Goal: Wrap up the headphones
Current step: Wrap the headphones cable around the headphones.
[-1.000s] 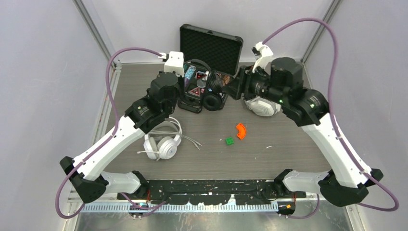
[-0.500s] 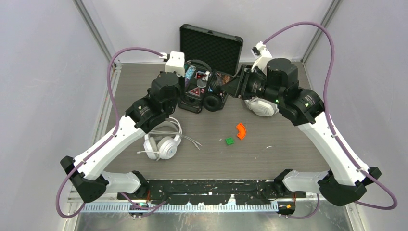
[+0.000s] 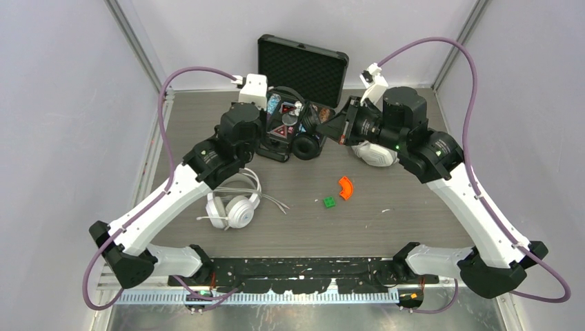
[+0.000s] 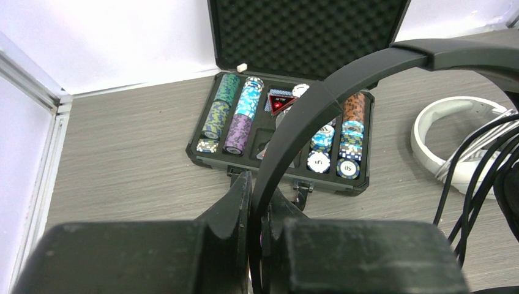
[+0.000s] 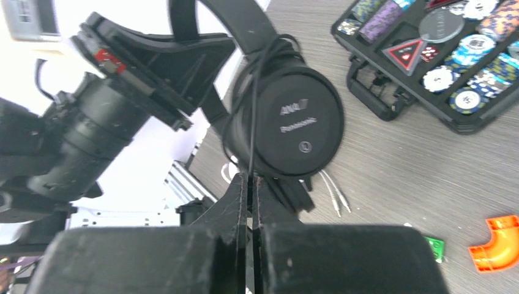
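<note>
The black headphones (image 3: 303,145) hang above the table in front of the chip case. My left gripper (image 4: 260,184) is shut on their headband (image 4: 367,67). The round black earcup (image 5: 294,122) is near the middle of the right wrist view, with the thin black cable (image 5: 252,131) running down its face. My right gripper (image 5: 251,177) is shut on that cable just under the earcup. One white pair of headphones (image 3: 231,207) lies on the table at the front left with its cable loose. Another white pair (image 3: 376,153) lies under my right arm.
An open black case (image 3: 301,65) of poker chips stands at the back centre, right behind the held headphones. An orange curved piece (image 3: 345,187) and a small green brick (image 3: 330,203) lie on the table in the middle. The enclosure walls stand close on both sides.
My right gripper has closed from open onto the black cable and shifted slightly left toward the earcup. The left gripper keeps its grip on the headband.
</note>
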`<state>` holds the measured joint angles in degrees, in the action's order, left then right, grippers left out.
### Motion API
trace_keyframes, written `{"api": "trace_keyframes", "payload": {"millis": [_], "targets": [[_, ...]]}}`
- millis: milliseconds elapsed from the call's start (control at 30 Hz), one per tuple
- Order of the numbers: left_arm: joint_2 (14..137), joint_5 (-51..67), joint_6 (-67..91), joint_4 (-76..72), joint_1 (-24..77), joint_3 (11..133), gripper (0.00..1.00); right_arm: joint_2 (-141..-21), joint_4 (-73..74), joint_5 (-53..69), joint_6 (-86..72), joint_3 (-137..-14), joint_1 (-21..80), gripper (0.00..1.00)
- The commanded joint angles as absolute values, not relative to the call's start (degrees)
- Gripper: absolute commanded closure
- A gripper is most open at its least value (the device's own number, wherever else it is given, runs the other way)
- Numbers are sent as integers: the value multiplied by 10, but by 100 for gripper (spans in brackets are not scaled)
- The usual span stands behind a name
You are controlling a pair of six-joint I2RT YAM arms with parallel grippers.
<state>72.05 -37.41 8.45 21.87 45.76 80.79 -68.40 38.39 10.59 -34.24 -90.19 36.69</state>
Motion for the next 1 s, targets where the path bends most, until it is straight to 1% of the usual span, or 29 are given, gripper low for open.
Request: {"api": "trace_keyframes", "payload": {"millis": [0,133,267,400,500,633,800,967], "targets": [[725,-395,105,204,456,844,100,-665,304,166,-388,-891,368,100],[735,-402,107,212,456,852,100,-669,266,195,-422,-872,368,100],[745,-402,132,235,456,868,100,-672,213,195,-456,-830,371,100],[761,-400,174,284,457,901,100,-680,234,136,-428,-824,384,99],[778,-402,199,318,456,928,100,-682,228,66,-400,-820,396,99],[797,-408,225,351,457,956,100,-690,176,43,-411,-794,403,99],[806,-414,231,354,456,965,100,-696,141,12,-427,-765,417,99],[812,-404,245,365,457,977,100,-697,117,-55,-413,-744,435,100]]}}
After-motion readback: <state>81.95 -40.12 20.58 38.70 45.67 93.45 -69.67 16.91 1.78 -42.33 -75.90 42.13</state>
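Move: The right gripper, shut on the cable, has the near ear cup of the black headphones about 5 cm ahead, 2 cm to its left and some 3 cm below. The open chip case lies on the table roughly 21 cm ahead, 7 cm left and 36 cm down; the orange pipe is level with the hand, 11 cm right and 38 cm down. For the left gripper, pinching the headband, that same cup is about 13 cm right and 2 cm back, at its own height. Carry the cable left with the right gripper, about 4 cm in all, rising and drawing back slightly at first, then going forward and down some 3 cm each, to pass along the cup's left side. Keep the fingers shut and let the hand roll a little, left side up. Keep the left grip on the headband, sinking about 2 cm and tipping it some 10 degrees down. ##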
